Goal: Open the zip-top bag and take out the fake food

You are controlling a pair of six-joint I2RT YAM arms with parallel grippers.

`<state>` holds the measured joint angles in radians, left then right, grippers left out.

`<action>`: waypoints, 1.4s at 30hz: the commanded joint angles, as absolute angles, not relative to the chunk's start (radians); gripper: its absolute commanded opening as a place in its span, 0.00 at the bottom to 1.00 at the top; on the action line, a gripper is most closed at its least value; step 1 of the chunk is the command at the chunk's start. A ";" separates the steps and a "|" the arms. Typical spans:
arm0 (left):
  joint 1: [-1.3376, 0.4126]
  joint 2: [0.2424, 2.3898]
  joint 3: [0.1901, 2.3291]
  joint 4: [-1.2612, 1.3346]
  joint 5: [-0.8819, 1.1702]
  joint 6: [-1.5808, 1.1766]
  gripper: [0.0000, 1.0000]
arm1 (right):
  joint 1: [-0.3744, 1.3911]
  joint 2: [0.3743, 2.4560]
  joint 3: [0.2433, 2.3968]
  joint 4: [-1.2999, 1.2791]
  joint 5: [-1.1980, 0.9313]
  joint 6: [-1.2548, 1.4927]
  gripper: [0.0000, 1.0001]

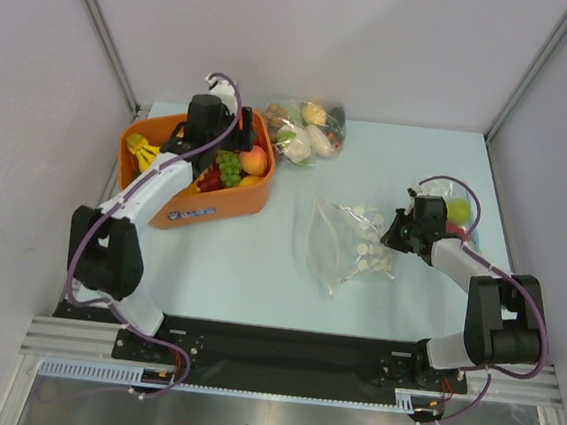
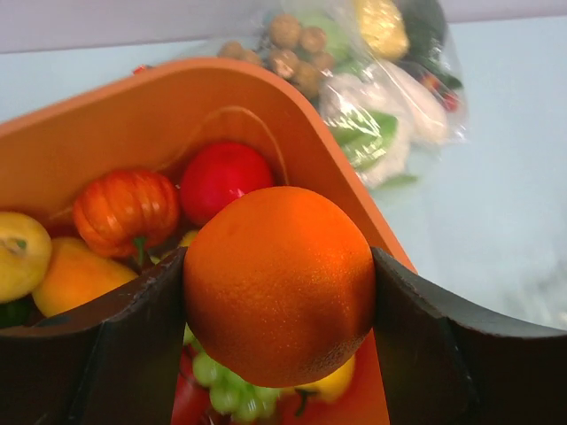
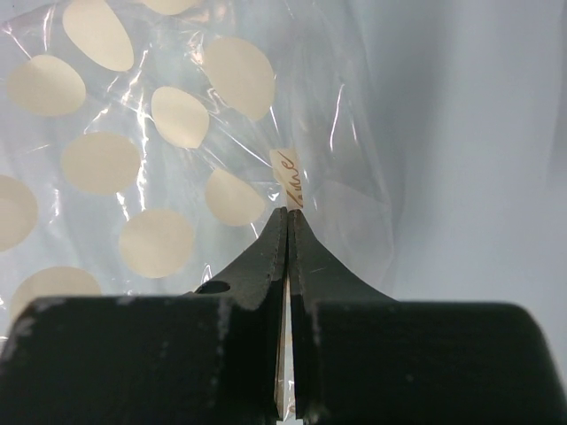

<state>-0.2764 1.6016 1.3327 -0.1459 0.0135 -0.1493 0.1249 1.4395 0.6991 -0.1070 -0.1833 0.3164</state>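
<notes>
A clear zip-top bag (image 1: 349,241) lies flat at mid-table with pale round dots printed on it. My right gripper (image 1: 398,234) is shut on the bag's right edge. In the right wrist view the closed jaws (image 3: 289,214) pinch the bag's film (image 3: 354,159) along with a thin printed strip, and several pale dots (image 3: 158,242) show on the plastic. My left gripper (image 1: 208,130) hangs over the orange bin (image 1: 135,140), shut on an orange (image 2: 279,283) that fills the gap between both fingers. Green grapes (image 1: 229,165), bananas (image 1: 144,149) and a red apple (image 2: 221,177) lie in the bin.
A second clear bag (image 1: 307,129) stuffed with toy food sits at the back, just right of the bin. It also shows behind the bin's rim (image 2: 292,102) as a bag (image 2: 381,97). A green fruit (image 1: 458,209) lies by the right arm. White walls enclose the table.
</notes>
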 commanded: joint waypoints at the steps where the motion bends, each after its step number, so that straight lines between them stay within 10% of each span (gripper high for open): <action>1: -0.253 1.690 1.443 -0.092 -0.077 -0.146 0.30 | 0.121 1.394 0.689 -0.117 -0.192 0.305 0.00; 7: -0.236 1.793 1.545 -0.107 -0.110 -0.121 0.39 | 0.120 1.367 0.673 -0.124 -0.193 0.307 0.00; 14: -0.232 1.819 1.549 -0.107 -0.095 -0.107 1.00 | 0.121 1.362 0.676 -0.130 -0.201 0.308 0.00; 32: -0.233 1.629 1.447 -0.172 -0.045 -0.135 1.00 | 0.120 1.325 0.729 -0.190 -0.183 0.285 0.00; 42: -0.249 1.427 1.315 -0.314 -0.008 -0.163 1.00 | 0.120 1.198 0.810 -0.296 -0.114 0.230 0.59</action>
<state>-0.2417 1.5070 1.3514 -0.2687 -0.0254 -0.1329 0.1230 1.2533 0.7441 -0.2607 -0.1566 0.2661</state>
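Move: The left hand holds a fake orange over the orange bin's far right part. Its landing place, between the small pumpkin and the red tomato, lies about 6 cm ahead, 3 cm left and 9 cm below. The tomato is some 6 cm ahead and 2 cm right, the pumpkin 5 cm ahead and 6 cm left. The right hand's shut fingers hold the emptied zip-top bag's edge; its middle is about 9 cm left, 1 cm back, slightly below. Forward about 6 cm, drifting left and sinking some 3 cm, the left hand carries the fake orange deeper over the bin, stops, spreads its fingers fully to let go, then draws back about 8 cm while rising 5. The right hand eases back a centimetre with its grip shut, then opens about halfway, lets go of the zip-top bag's edge and lifts about 5 cm away. ##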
